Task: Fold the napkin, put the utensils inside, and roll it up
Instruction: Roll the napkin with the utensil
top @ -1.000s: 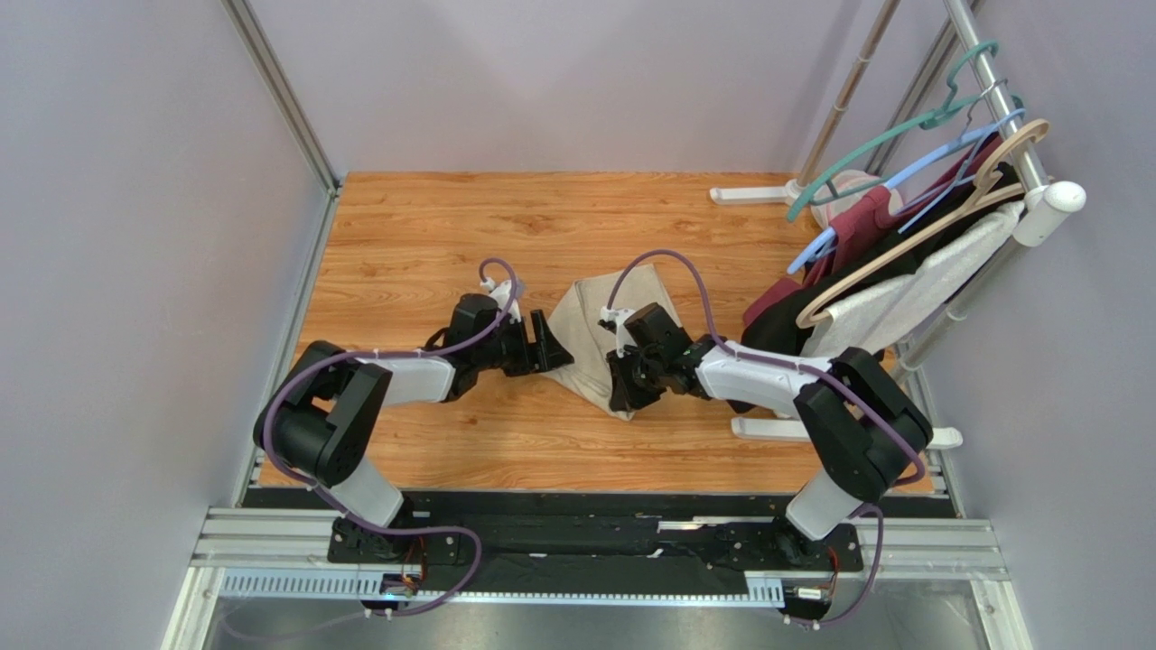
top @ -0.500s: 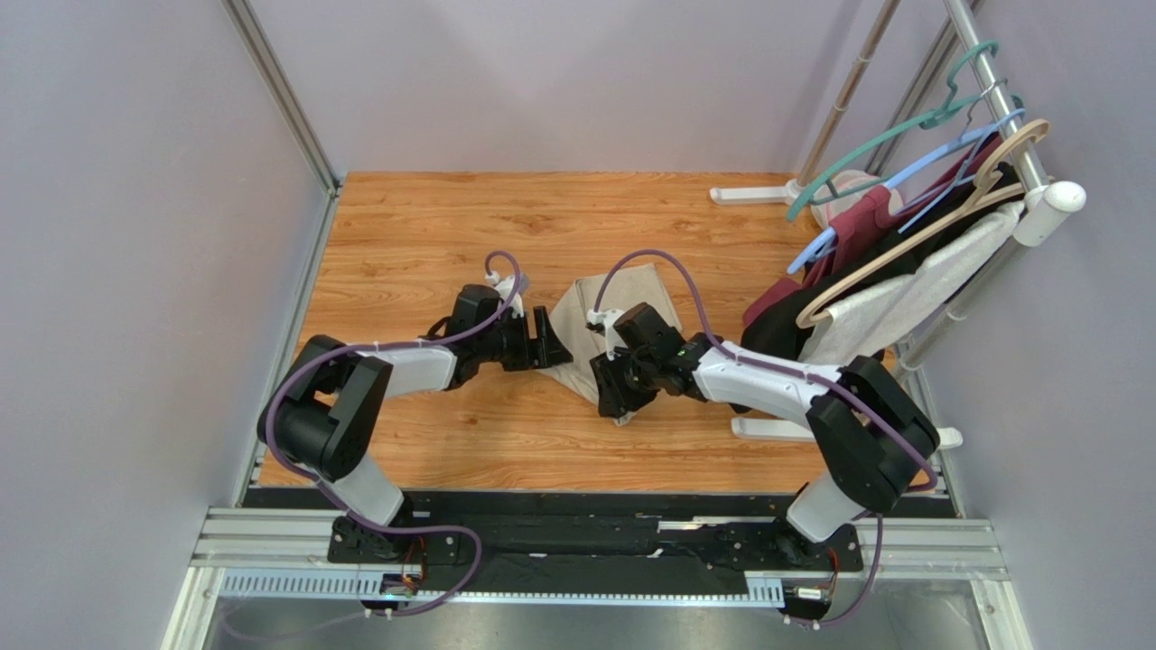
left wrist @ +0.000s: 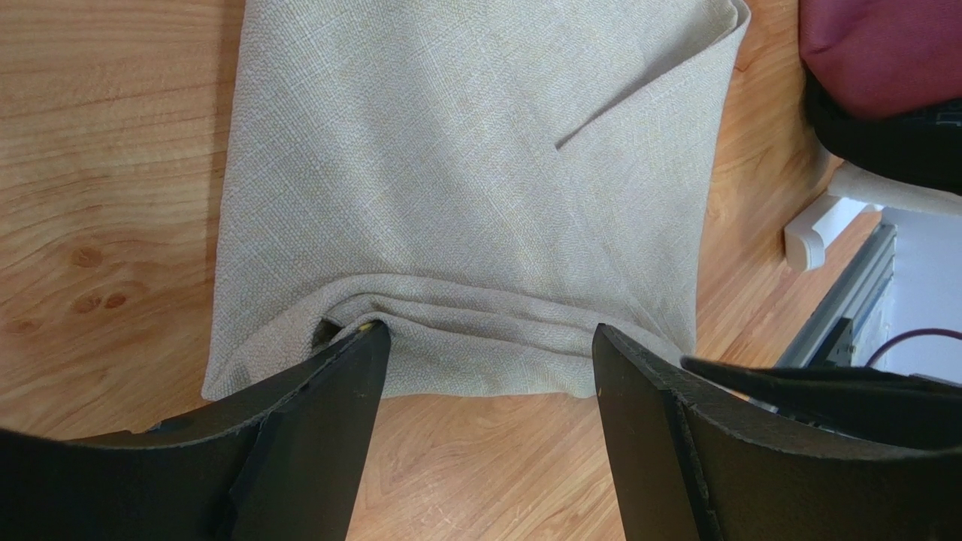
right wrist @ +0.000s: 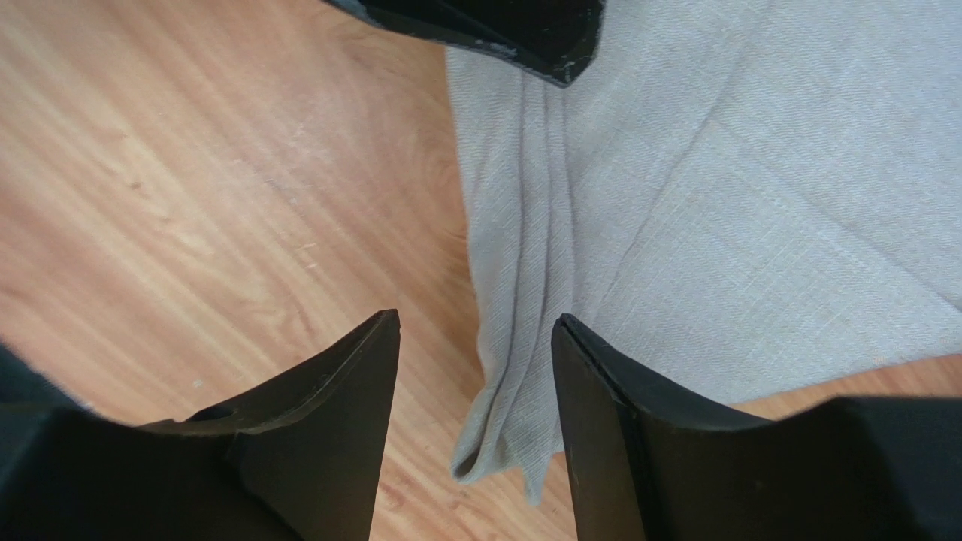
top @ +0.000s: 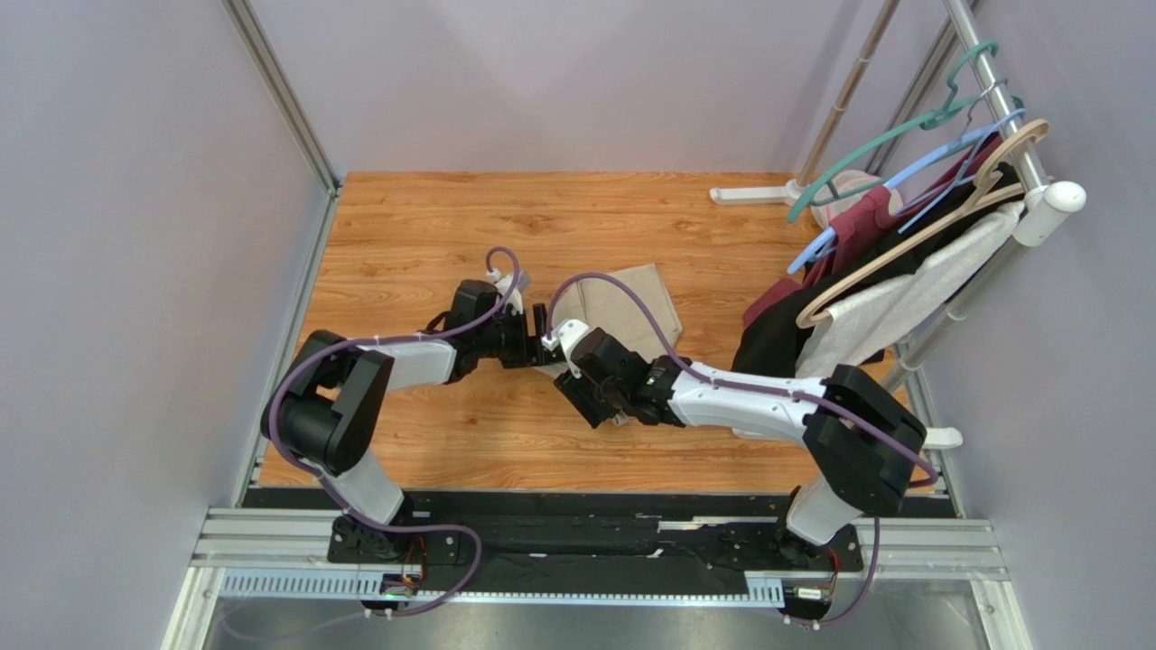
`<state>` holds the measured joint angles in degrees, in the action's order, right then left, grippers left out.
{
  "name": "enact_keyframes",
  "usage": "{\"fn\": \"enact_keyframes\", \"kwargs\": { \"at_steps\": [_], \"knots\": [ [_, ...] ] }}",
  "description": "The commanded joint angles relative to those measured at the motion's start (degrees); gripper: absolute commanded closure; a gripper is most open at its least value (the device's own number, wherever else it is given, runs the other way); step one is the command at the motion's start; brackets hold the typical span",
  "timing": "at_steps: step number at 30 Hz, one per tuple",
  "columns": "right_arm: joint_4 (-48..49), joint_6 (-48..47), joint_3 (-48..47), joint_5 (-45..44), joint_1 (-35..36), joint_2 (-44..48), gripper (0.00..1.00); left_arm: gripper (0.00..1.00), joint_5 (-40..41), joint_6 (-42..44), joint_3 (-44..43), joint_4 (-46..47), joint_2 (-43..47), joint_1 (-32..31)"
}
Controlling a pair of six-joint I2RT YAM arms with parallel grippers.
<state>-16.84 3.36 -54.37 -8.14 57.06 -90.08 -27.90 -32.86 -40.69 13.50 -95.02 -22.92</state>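
Observation:
The beige napkin (top: pixel 627 301) lies folded on the wooden table, with its near-left edge bunched into a loose roll. In the left wrist view my left gripper (left wrist: pixel 488 329) is open at that edge of the napkin (left wrist: pixel 474 169), its left fingertip (left wrist: pixel 367 344) touching the bunched folds. My right gripper (right wrist: pixel 474 321) is open and straddles the end of the rolled edge of the napkin (right wrist: pixel 531 372). In the top view the left gripper (top: pixel 540 341) and right gripper (top: pixel 597 390) are close together at the napkin's near-left side. No utensils are visible.
A clothes rack (top: pixel 1011 136) with hangers and maroon, white and dark garments (top: pixel 869 278) stands at the right. Its white feet (top: pixel 753 194) rest on the table, one close to the napkin (left wrist: pixel 819 220). The metal frame rail (top: pixel 597 542) runs along the near edge.
My right gripper has moved left along the napkin's near edge, toward the left gripper, uncovering more of the cloth. The left gripper has barely moved.

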Motion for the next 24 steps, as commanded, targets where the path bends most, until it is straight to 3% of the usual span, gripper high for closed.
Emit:
{"fn": "enact_keyframes", "kwargs": {
  "at_steps": [1, 8, 13, 18, 21, 24],
  "knots": [
    [6.9, -4.6, 0.1, -9.0, 0.8, -2.8, 0.43, 0.21, 5.5, 3.8, 2.0, -8.8, -3.6, 1.1],
    [8.4, -5.2, -1.1, -6.5, 0.2, -8.2, 0.44, 0.21, 4.9, 4.0, 1.6, -8.8, -3.8, 1.5],
    [7.7, -1.7, -1.1, -0.1, -2.7, -9.9, 0.50, 0.21, 4.8, 4.5, 1.3, -9.3, -3.8, 1.6],
    [5.6, 0.7, -0.7, 7.3, -7.2, -10.5, 0.78, 0.21, 4.3, 4.9, 1.5, -8.8, -3.1, 1.6],
    [4.5, 1.3, -0.1, 13.3, -9.0, -11.8, 0.90, 0.20, 4.2, 4.6, 2.0, -8.0, -1.2, 1.8],
    [4.3, 2.2, 0.5, 18.0, -10.3, -12.9, 0.96, 0.19, 4.5, 3.9, 2.5, -7.7, 1.3, 2.3]
  ]
}}
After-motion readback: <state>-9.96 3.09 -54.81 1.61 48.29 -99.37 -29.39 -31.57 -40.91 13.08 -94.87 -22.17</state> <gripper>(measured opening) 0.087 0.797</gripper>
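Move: From the right hand, the napkin's rolled edge, where it will be pinched, lies about 3 cm ahead, straight in line and some 5 cm below. The roll's near end is level with this hand, roughly 3 cm to its right; the flat napkin centres about 9 cm ahead and 5 cm right. The left gripper's nearer finger is some 5 cm ahead and 5 cm left. That pinch spot lies about 6 cm back, 7 cm right and 3 cm below the left hand. Sinking about 4.5 cm while reaching some 3 cm forward, the right hand brings its half-open fingers down around the roll near its near end, then closes them and pinches it just beside the left gripper, the wrist tipping roughly 10 degrees steeper as they shut. The left hand stays at the other part of the roll, fingers open across it. ##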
